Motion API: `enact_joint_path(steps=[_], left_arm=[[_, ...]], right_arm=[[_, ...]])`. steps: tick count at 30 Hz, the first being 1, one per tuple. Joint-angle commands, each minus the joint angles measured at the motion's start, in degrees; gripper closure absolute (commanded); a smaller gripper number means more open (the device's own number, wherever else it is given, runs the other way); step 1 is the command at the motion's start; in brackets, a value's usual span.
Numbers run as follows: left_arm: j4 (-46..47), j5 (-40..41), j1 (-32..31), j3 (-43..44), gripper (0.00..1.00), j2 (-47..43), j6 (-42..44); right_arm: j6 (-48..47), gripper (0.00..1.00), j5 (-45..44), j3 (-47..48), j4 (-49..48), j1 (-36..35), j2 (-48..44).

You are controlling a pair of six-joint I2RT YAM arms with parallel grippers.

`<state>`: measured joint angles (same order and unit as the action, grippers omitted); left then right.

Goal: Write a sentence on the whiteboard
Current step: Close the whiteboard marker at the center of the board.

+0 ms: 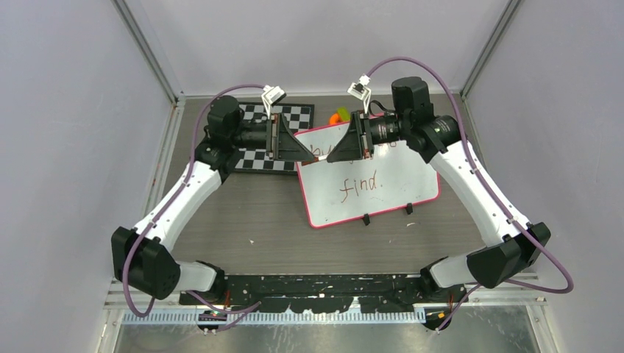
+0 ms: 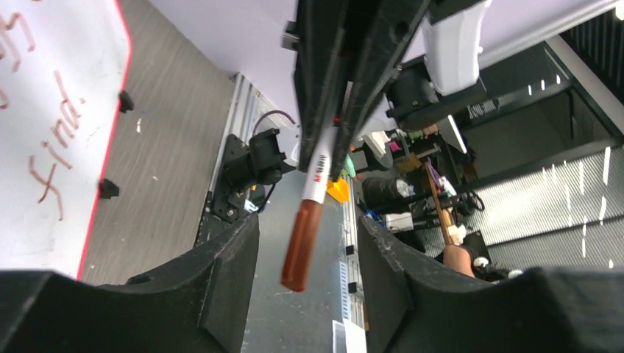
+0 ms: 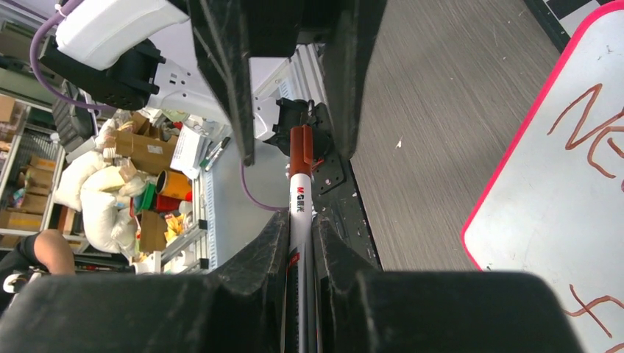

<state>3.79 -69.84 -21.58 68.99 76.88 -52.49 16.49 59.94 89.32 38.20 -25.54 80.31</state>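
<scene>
The whiteboard (image 1: pixel 397 184) lies flat on the table, right of centre, with a pink rim. The sentence's lower word "find." (image 1: pixel 360 184) shows in reddish-brown; its upper line is mostly hidden under the grippers. Both grippers meet nose to nose above the board's upper left corner. My right gripper (image 3: pixel 299 228) is shut on a white marker (image 3: pixel 299 198) with a brown cap (image 2: pixel 302 246). My left gripper (image 2: pixel 307 235) is open, its fingers either side of the cap with gaps on both sides. The board also shows in the left wrist view (image 2: pixel 44 88) and the right wrist view (image 3: pixel 566 206).
A black-and-white checkerboard (image 1: pixel 257 158) lies under the left gripper, left of the whiteboard. A small orange and green object (image 1: pixel 340 116) sits behind the board. Two black clips (image 1: pixel 366 219) stick out from the board's near edge.
</scene>
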Motion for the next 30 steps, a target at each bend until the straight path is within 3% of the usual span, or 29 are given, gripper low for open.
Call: enact_joint_path(steps=[1,10,18,24,28,30], left_arm=[[9.49,-3.03,-1.99,-1.38,0.49,-2.51,-5.85],[13.35,-4.71,-3.62,-4.05,0.63,-2.87,-9.21],[14.35,-4.48,-4.34,-3.79,0.99,-2.62,-9.42],[13.58,-3.01,-4.65,-2.15,1.00,-1.21,-6.98],[-0.53,-0.48,-5.13,2.55,1.00,-0.45,6.39],[-16.29,2.88,-6.02,7.12,1.00,-0.21,18.46]], right_arm=[[-0.50,1.00,-0.25,2.44,-1.81,-0.10,-0.77],[-1.47,1.00,0.88,2.10,-0.85,-0.18,-1.29],[-1.41,1.00,1.45,1.51,-0.58,-0.58,-1.39],[0.47,1.00,0.01,-1.31,-1.53,-4.18,-0.67],[5.64,1.00,0.00,-4.57,-5.31,-6.49,0.45],[8.46,1.00,0.00,-5.38,-6.43,-6.63,1.48]])
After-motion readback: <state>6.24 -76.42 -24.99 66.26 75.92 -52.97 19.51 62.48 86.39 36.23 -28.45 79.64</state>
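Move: From the left hand, fingers half open and pointing right, the marker's brown cap is about 2 cm back, 1 cm right and level, with the right gripper about 6 cm right and 2 cm back. The whiteboard's middle lies about 12 cm ahead, 15 cm right and 33 cm below. From the right hand, which still holds the marker, the cap is some 5 cm left, neither ahead nor back, and 1 cm below. Bring the left gripper back about 4 cm in all, briskly at first, so the cap comes between its fingers, and pinch the cap while turning the hand some 10 degrees clockwise. Keep the right gripper's hold on the marker and ease it back about 2 cm too, then also 1 cm left towards the left gripper. ##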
